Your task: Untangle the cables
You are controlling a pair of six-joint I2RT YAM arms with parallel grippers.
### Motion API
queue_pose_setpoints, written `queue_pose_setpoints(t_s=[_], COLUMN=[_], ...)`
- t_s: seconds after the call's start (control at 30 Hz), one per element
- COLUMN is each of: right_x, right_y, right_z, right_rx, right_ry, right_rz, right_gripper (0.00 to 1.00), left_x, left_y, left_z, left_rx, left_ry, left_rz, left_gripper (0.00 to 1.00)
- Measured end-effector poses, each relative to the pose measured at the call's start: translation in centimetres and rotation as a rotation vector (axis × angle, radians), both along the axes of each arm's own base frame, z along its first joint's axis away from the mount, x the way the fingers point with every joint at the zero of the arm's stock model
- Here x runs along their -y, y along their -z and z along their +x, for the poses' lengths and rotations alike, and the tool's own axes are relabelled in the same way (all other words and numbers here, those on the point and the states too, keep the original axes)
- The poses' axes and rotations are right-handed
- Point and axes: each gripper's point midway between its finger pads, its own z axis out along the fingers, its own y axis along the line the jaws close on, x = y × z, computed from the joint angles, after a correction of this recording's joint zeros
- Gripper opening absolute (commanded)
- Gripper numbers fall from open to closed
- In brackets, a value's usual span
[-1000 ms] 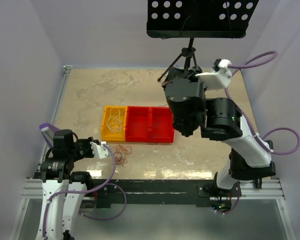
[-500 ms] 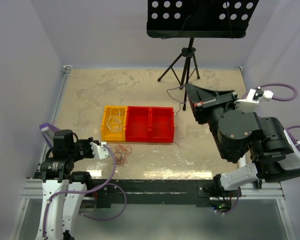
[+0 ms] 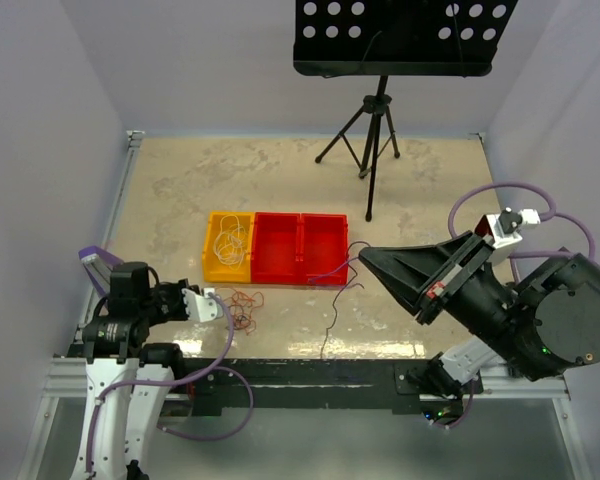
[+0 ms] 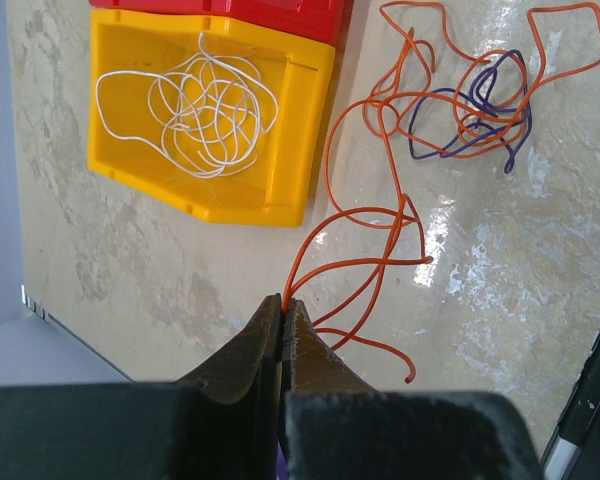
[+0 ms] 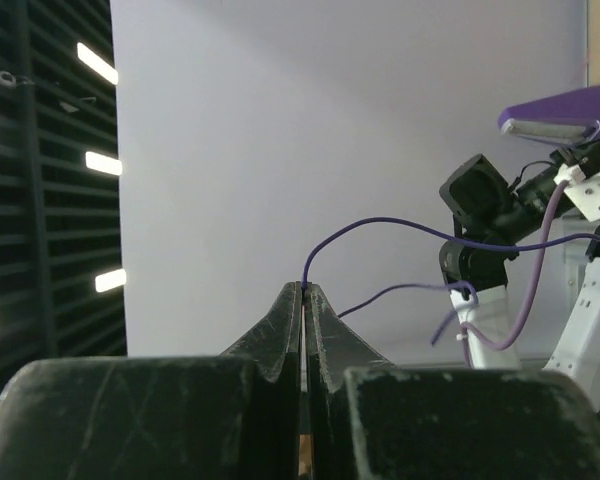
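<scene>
A loose tangle of orange and purple cables (image 3: 245, 308) lies on the table in front of the yellow bin (image 3: 212, 262). My left gripper (image 3: 208, 300) is low at its left edge, shut on an orange cable (image 4: 365, 215) whose loops run up to the orange-and-purple knot (image 4: 470, 110). A white cable (image 4: 205, 110) lies coiled inside the yellow bin (image 4: 300, 150). My right gripper (image 3: 365, 258) points left, raised near the red bin's right end, and is shut on a thin purple cable (image 5: 380, 221) that trails down toward the table (image 3: 330, 325).
Two joined red bins (image 3: 300, 248) sit right of the yellow one. A black music stand on a tripod (image 3: 375, 130) rises at the back. Purple arm hoses (image 3: 500, 195) loop over the right arm. White walls enclose the table on three sides.
The right arm came forward from near the music stand toward the red bins' right end, and now points left with a purple cable in its jaws. The left arm stayed put.
</scene>
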Motion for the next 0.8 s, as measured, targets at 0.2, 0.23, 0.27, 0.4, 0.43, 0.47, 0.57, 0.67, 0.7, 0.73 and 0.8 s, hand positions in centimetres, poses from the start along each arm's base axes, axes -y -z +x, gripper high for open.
queue_pose_setpoints(t_s=[0.2, 0.23, 0.27, 0.4, 0.43, 0.47, 0.57, 0.67, 0.7, 0.73, 0.8], right_x=[1.3, 1.7, 1.8, 1.3, 1.0, 0.6, -0.3, -0.4, -0.3, -0.2, 0.0], right_y=[0.7, 0.2, -0.3, -3.4, -3.8, -3.9, -3.4, -3.3, -3.4, -3.5, -3.8], right_z=[2.9, 4.5, 5.5, 8.2, 8.8, 9.3, 11.0, 12.0, 12.1, 12.2, 11.9], right_rx=[-0.072, -0.079, -0.082, -0.097, -0.098, -0.094, -0.086, -0.088, -0.090, -0.092, -0.098], right_ry=[0.106, 0.180, 0.234, 0.384, 0.416, 0.444, 0.525, 0.567, 0.572, 0.577, 0.565], right_rz=[0.090, 0.108, 0.121, 0.187, 0.199, 0.199, 0.195, 0.208, 0.215, 0.222, 0.233], right_gripper=[0.00, 0.00, 0.00, 0.00, 0.00, 0.00, 0.00, 0.00, 0.00, 0.00, 0.00], left_x=[0.0, 0.0, 0.0, 0.0, 0.0, 0.0, 0.2, 0.2, 0.2, 0.1, 0.0], left_y=[0.3, 0.3, 0.4, 0.6, 0.7, 0.7, 0.9, 1.0, 1.1, 1.1, 1.2], left_z=[-0.2, -0.2, -0.2, -0.5, -0.6, -0.7, -1.0, -1.2, -1.2, -1.3, -1.3], left_rx=[-0.010, -0.011, -0.013, -0.026, -0.030, -0.032, -0.041, -0.050, -0.053, -0.055, -0.056], left_ry=[0.005, 0.005, 0.005, 0.010, 0.011, 0.017, 0.032, 0.035, 0.035, 0.034, 0.030], left_rz=[0.005, 0.004, 0.004, 0.008, 0.009, 0.014, 0.019, 0.022, 0.023, 0.026, 0.033], left_gripper=[0.00, 0.00, 0.00, 0.00, 0.00, 0.00, 0.00, 0.00, 0.00, 0.00, 0.00])
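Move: The right hand, high up with the purple cable, has the right-hand red bin roughly 28 cm ahead, 1 cm left and some 54 cm below; the left red bin is also 28 cm ahead but about 13 cm left. The orange tangle is around 13 cm ahead and 21 cm left of this hand. From the left hand, the tangle is about 11 cm right, 3 cm ahead and 14 cm below, the right-hand red bin 16 cm ahead and 30 cm right, the yellow bin 17 cm ahead and 6 cm right. Forward in a quick swing, after a slight dip and drift to the right, the right hand travels about 12 cm high above the table, rising some 4 cm and slowing to a stop. Its wrist swings clockwise some 30 degrees as the shut fingers keep pinching the purple cable. The left hand eases back and down a little under 2 cm, still gripping the orange cable. ##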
